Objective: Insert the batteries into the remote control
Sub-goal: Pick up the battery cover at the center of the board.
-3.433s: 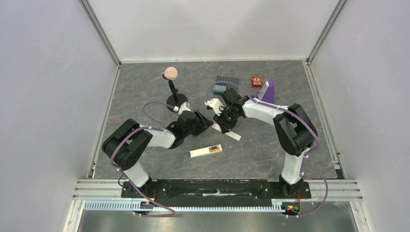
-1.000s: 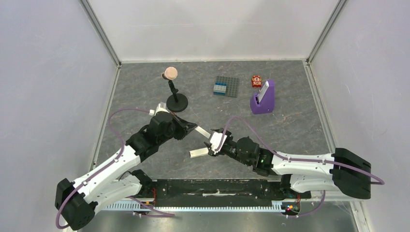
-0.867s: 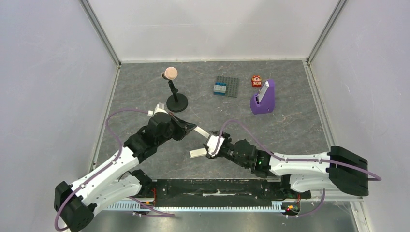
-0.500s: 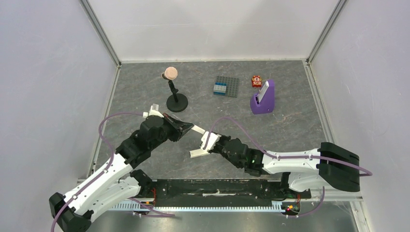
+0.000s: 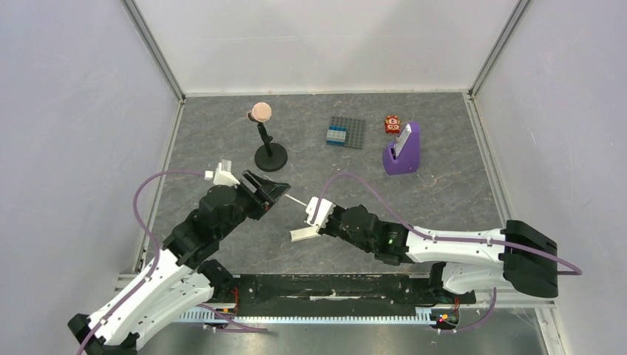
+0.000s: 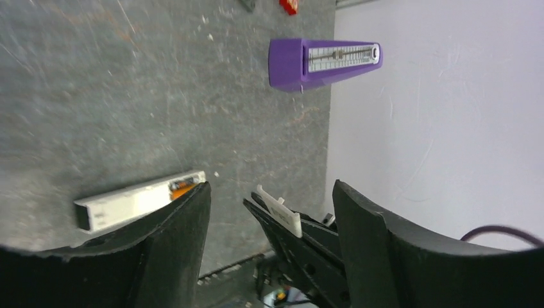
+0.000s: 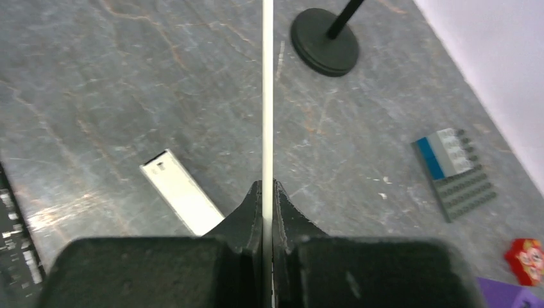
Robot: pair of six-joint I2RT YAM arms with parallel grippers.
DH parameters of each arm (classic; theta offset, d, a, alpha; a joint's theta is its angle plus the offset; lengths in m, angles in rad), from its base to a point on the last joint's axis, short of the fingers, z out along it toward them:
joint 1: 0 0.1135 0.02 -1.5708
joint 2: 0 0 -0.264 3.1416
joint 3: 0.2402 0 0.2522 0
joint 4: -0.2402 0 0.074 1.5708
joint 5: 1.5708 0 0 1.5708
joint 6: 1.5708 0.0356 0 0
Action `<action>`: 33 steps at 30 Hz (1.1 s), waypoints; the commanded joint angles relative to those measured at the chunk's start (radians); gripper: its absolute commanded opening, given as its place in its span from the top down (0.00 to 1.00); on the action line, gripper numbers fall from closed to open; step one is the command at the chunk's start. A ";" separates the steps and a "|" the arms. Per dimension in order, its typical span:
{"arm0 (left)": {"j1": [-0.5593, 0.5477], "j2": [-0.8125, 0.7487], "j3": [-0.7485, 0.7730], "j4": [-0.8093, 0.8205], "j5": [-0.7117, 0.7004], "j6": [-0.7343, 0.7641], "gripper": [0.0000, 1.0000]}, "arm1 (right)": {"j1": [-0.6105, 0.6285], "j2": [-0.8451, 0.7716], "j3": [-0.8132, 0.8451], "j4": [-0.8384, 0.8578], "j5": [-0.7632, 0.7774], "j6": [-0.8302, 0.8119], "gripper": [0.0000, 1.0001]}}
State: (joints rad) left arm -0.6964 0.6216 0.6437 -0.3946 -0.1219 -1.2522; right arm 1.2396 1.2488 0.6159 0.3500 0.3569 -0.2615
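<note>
The white remote control lies on the table, its far end under my right gripper. In the left wrist view the remote control shows an orange battery in its recess. My right gripper is shut on a thin white cover plate, seen edge-on and held above the table. The cover plate points toward my left gripper, which stands open just left of it. Between the left gripper's jaws I see the plate's end, not touched.
A purple wedge stand with a pale slab stands at the back right, with a small red item behind it. A grey brick plate and a black stand with a pink ball sit at the back.
My left gripper has opened, let go of the white cover plate and drawn back to the left. My right gripper has shut on the plate and holds it alone.
</note>
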 commanded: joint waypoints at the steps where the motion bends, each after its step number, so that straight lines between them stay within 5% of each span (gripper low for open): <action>1: -0.003 -0.116 -0.004 -0.030 -0.128 0.271 0.25 | -0.041 -0.058 0.055 -0.140 -0.206 0.145 1.00; 8: -0.003 -0.252 0.005 0.116 0.050 0.653 0.26 | -0.105 -0.130 0.086 -0.263 -0.543 0.248 1.00; 15: -0.003 -0.148 0.132 0.122 0.394 0.874 0.25 | -0.118 -0.179 0.149 -0.335 -0.811 0.335 1.00; 26: -0.003 -0.029 0.234 0.055 0.889 1.014 0.23 | -0.137 -0.226 0.157 -0.315 -0.897 0.393 1.00; 33: -0.003 -0.001 0.228 0.007 0.958 1.005 0.29 | -0.157 -0.248 0.169 -0.316 -0.900 0.400 1.00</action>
State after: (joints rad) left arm -0.6964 0.5945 0.8520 -0.3687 0.7303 -0.2813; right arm 1.0935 1.0252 0.7380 0.0200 -0.5171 0.1207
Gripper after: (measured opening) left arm 0.747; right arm 0.025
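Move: The right hand already pinches the battery cover, whose middle lies about 1 cm ahead, 3 cm left and 2 cm above its hand point. From the open left hand the cover is some 2 cm back, 4 cm right and 4 cm below. The remote lies about 8 cm back, 6 cm right and 21 cm below the left hand; from the right hand, roughly 5 cm back, straight in line sideways and 15 cm below. Both hands draw back about 12 cm, rising; left stays open, swinging clockwise, right keeps pinching the battery cover. ##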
